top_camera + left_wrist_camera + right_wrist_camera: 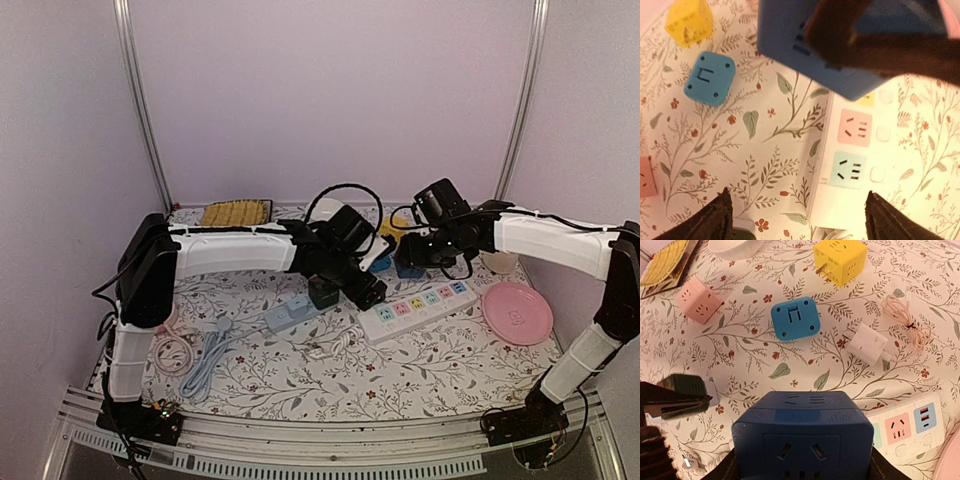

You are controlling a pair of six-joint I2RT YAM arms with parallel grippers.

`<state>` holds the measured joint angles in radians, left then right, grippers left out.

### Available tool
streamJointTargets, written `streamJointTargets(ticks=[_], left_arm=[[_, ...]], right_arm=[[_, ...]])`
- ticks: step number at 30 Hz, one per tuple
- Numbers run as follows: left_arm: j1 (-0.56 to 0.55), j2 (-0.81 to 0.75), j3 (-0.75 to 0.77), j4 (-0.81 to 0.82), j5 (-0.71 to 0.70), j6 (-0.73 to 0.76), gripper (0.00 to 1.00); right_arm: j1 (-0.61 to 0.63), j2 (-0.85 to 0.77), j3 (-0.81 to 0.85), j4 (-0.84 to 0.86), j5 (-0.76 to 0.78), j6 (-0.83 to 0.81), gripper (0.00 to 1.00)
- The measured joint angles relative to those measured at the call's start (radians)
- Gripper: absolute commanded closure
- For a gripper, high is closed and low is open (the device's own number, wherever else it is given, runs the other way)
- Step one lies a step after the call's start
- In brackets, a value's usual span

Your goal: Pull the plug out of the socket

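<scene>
A white power strip (420,308) with pastel sockets lies at centre right. My right gripper (425,250) is shut on a dark blue cube plug (408,268) and holds it over the strip's left half. In the right wrist view the cube (802,440) fills the space between the fingers, with the strip (905,427) behind it to the right. My left gripper (368,290) is open and empty over the strip's left end. In the left wrist view its fingertips (717,220) straddle the strip (855,170), and the blue cube (810,45) hangs above. The cube's underside is hidden.
A light blue cube (795,318), yellow cube (840,260), pink cube (698,300), white charger (867,343) and coiled cable (900,320) lie behind the strip. A dark cube (323,292) sits on a grey strip (285,317). A pink plate (517,312) is at right, white cable (205,360) at left.
</scene>
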<state>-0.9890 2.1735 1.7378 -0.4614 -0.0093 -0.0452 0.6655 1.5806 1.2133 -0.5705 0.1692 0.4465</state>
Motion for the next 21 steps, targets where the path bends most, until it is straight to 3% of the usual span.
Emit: streamJointTargets(ticks=[9,21], left_arm=[[0.039,0.0,0.16,-0.032,0.019,-0.025,0.08],[0.193,-0.076,0.068,-0.031,0.019,-0.11,0.08]], right_arm=[[-0.113,0.158,0.194,0.049,-0.083,-0.042,0.77],[-0.427,0.392,0.396,0.089,-0.283,-0.061,0.74]])
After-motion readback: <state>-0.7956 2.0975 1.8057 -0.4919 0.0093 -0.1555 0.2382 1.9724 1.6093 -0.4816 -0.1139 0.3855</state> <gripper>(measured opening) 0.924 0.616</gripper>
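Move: The dark blue plug, already off the socket strip, is in the right hand; open table for it lies roughly 20 cm ahead and 13 to the right, some 14 below. From that hand the light blue plug is about 15 ahead and 3 left, the yellow block 25 ahead and 3 right, the white plug 14 ahead and 7 right. From the empty left hand the dark blue plug is about 4 ahead, 7 right and 5 higher. The dark blue plug stays gripped while the right hand carries it quickly away from the strip, about 17 cm forward and, in the second half, some 9 cm to the right, at nearly constant height, turning about 10 degrees clockwise with its left side rising. The left hand, open and empty, first climbs about 6 cm off the strip's near end, then goes some 9 cm forward and swings left. ##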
